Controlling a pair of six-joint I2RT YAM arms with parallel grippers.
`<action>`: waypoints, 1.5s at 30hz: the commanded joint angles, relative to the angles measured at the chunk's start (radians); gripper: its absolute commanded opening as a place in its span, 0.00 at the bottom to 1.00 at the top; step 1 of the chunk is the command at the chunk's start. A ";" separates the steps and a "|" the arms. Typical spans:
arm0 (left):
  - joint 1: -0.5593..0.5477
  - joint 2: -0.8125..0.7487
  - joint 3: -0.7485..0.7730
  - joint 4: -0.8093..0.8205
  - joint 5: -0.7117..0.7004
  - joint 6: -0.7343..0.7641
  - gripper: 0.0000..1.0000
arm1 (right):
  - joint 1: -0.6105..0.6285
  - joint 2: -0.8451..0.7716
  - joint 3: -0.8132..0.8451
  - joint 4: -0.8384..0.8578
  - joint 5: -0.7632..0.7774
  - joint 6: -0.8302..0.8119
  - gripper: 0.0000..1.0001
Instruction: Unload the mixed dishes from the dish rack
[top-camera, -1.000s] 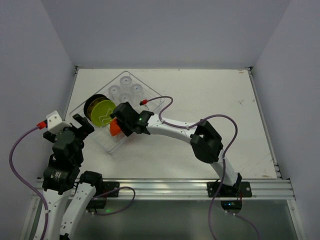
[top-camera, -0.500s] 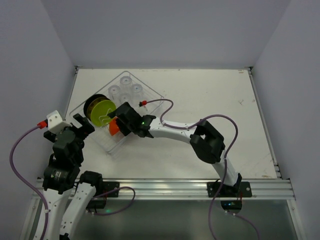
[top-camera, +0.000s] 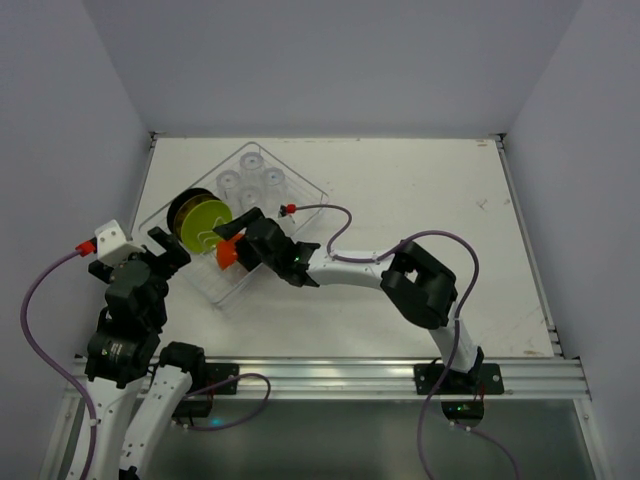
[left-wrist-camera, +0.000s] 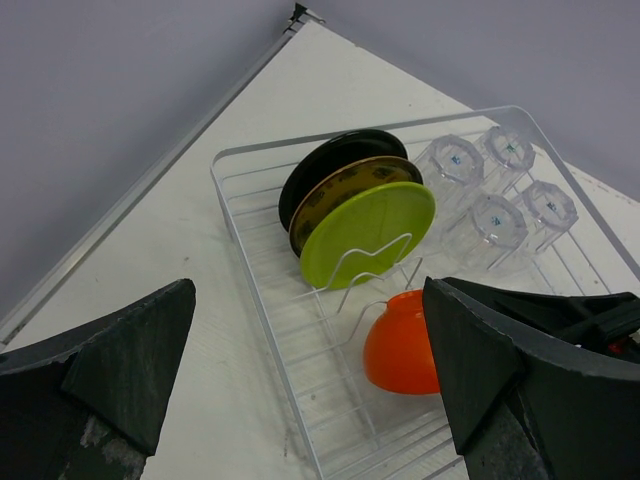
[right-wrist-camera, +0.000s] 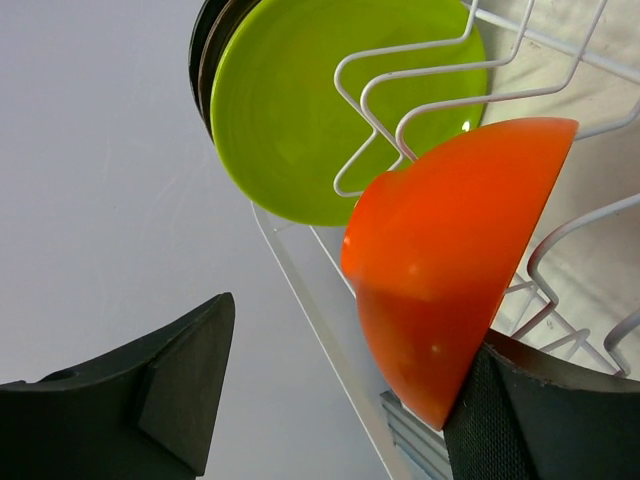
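Observation:
The silver wire dish rack (top-camera: 290, 168) sits at the table's back left. An orange bowl (top-camera: 226, 256) leans on its side against the tines at the rack's near end. My right gripper (top-camera: 238, 247) is open and straddles the bowl (right-wrist-camera: 455, 290): one finger (right-wrist-camera: 540, 420) rests against its rim, and the other finger (right-wrist-camera: 130, 400) is a gap away. Upright plates (top-camera: 200, 222), black behind and yellow-green in front, stand just beyond the bowl. Several clear tumblers (top-camera: 250, 180) stand at the far end. My left gripper (left-wrist-camera: 310, 400) hangs wide open and empty, left of the rack.
Grey walls enclose the table on three sides. The metal rail (top-camera: 330, 372) with both arm bases runs along the near edge. The right arm (top-camera: 415, 285) stretches across the table's middle towards the rack. White tabletop (top-camera: 430, 200) lies to the rack's right.
My right gripper has slid slightly left over the orange bowl, and its jaws have narrowed a little round it. The left arm has not moved.

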 joint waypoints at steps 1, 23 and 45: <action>-0.008 -0.001 -0.011 0.043 0.005 0.019 1.00 | -0.004 0.012 -0.029 0.074 -0.005 -0.035 0.75; -0.008 -0.002 -0.012 0.048 0.028 0.022 1.00 | -0.004 -0.028 -0.162 0.286 0.000 -0.052 0.52; -0.008 -0.008 -0.012 0.051 0.032 0.025 1.00 | -0.002 -0.042 -0.213 0.413 -0.012 -0.080 0.43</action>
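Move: The orange bowl leaning in the rack is right at the right fingertips, its middle some 3 cm to their left, 2 cm ahead and 4 cm below. The green plate's middle stands about 8 cm to the right hand's left and 8 cm ahead, 4 cm lower; the nearest glass is roughly 15 cm ahead and 2 cm to its right, 7 cm lower. From the left hand the bowl lies about 11 cm ahead, 14 cm to the right and 15 cm below. Down by a little over 1 cm, then back up most of that way, with less than 1 cm of drift back and to the right, the right hand settles at the orange bowl's rim. Its fingers close from about three-quarters to under half open around the bowl's wall, one on the hollow side, the other outside, while the hand tilts so its fingers point some 10 degrees less steeply down. ##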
